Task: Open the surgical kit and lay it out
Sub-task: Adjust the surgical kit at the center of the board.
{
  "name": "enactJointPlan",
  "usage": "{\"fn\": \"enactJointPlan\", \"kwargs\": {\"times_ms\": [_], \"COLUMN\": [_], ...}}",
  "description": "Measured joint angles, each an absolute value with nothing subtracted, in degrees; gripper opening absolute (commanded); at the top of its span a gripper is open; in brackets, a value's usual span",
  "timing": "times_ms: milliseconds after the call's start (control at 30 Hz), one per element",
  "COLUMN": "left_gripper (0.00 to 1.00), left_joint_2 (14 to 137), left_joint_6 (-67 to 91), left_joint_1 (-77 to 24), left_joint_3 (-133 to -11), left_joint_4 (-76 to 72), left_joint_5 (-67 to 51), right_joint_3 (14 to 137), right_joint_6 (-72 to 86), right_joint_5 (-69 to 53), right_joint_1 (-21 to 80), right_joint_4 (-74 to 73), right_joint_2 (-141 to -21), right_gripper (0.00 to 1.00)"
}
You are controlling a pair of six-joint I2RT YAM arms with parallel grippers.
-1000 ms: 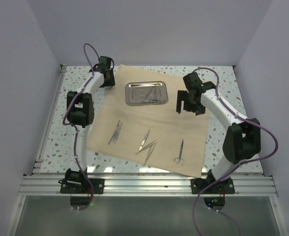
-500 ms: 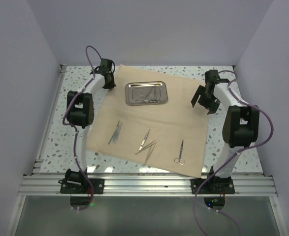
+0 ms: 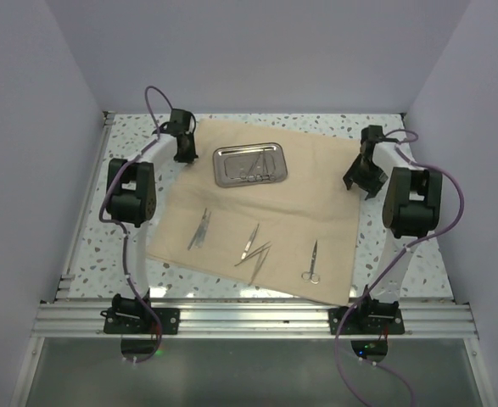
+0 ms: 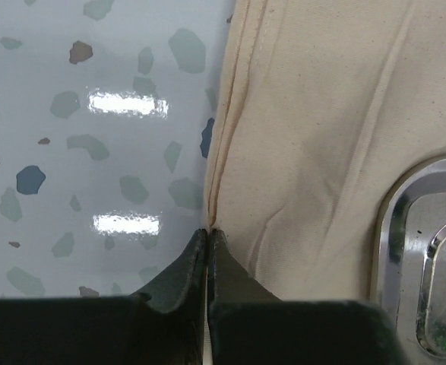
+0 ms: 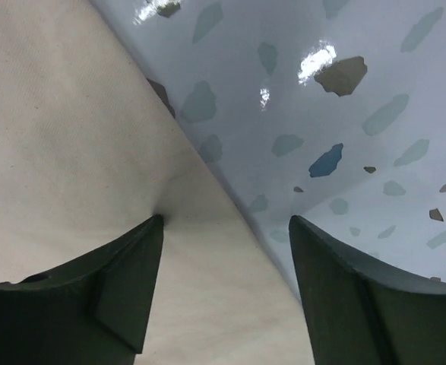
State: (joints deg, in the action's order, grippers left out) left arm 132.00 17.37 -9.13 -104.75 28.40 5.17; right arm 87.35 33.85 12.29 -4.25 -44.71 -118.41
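Note:
The beige cloth wrap (image 3: pixel 257 208) lies spread on the table, with the steel tray (image 3: pixel 215 166) on its far part and some instruments (image 3: pixel 253 167) inside. Two pairs of tweezers (image 3: pixel 200 230) (image 3: pixel 254 248) and ring-handled scissors (image 3: pixel 310 263) lie on the near part. My left gripper (image 3: pixel 183 151) (image 4: pixel 208 232) is shut on the hem of the cloth (image 4: pixel 306 114) at its far left edge, beside the tray's rim (image 4: pixel 393 228). My right gripper (image 3: pixel 360 180) (image 5: pixel 226 220) is open, straddling the right edge of the cloth (image 5: pixel 71 114). One fingertip (image 5: pixel 153 228) presses the fabric.
The speckled tabletop (image 3: pixel 401 254) shows on both sides of the cloth. A metal rail (image 3: pixel 249 318) runs along the near edge at the arm bases. Grey walls enclose the back and sides.
My left gripper has shut on the cloth's left edge. My right arm has swung from above the cloth out to its right edge and come down, its jaws narrowing a little.

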Motion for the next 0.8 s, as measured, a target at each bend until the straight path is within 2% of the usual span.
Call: {"fn": "enactJointPlan", "kwargs": {"times_ms": [33,67,100,200,233,433,800], "left_gripper": [0.0,0.0,0.0,0.0,0.0,0.0,0.0], "left_joint_2": [131.46,130.89,130.17,129.14,128.79,126.19,122.67], "left_joint_6": [17.37,17.39,17.39,17.45,17.54,18.94,22.0], "left_joint_1": [-9.13,-9.13,-9.13,-9.13,-9.13,-9.08,-6.57], "left_joint_3": [-103.83,-102.98,-101.93,-100.42,-99.88,-96.23,-92.05], "left_joint_4": [28.36,28.36,28.42,28.51,28.64,29.41,33.23], "left_joint_5": [5.19,5.19,5.23,5.39,5.48,6.9,8.86], "right_joint_3": [87.9,88.25,88.53,89.56,89.97,93.8,109.62], "right_joint_6": [33.69,33.47,33.43,33.43,33.3,33.01,32.91], "right_joint_5": [12.25,12.34,12.27,10.9,10.28,7.73,3.03], "right_joint_1": [-4.27,-4.25,-4.21,-3.92,-3.86,-3.95,-4.19], "right_joint_4": [-44.71,-44.38,-43.94,-43.07,-42.85,-43.03,-49.34], "right_joint_2": [-118.67,-118.93,-119.31,-120.18,-120.51,-123.11,-132.46], "right_gripper": [0.56,0.52,0.39,0.17,0.01,0.0,0.0]}}
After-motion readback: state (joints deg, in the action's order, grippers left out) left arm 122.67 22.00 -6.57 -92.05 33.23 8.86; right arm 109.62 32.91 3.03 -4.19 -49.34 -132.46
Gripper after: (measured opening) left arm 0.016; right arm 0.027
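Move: The left hand already pinches the cloth's left edge; the bare board this edge is to be drawn over lies some 6 cm back and 5 cm left of it, the tray's middle about 20 cm right and 2 cm back. The open right hand straddles the cloth's right edge, which lies right at its fingertips, roughly 1 cm lower; from this hand the tray is about 38 cm left and 9 cm ahead, the scissors some 16 cm left and 26 cm back. Turning the cloth square, the two hands work against each other: the right closes on the cloth's right edge as it starts forward, then drags the pinched edge about 8 cm forward and slightly left, low over the board. The left hand keeps its pinch and pulls its edge back about 6.5 cm, then increasingly left as well, some 4 cm in all, its wrist turning a little counter-clockwise. ##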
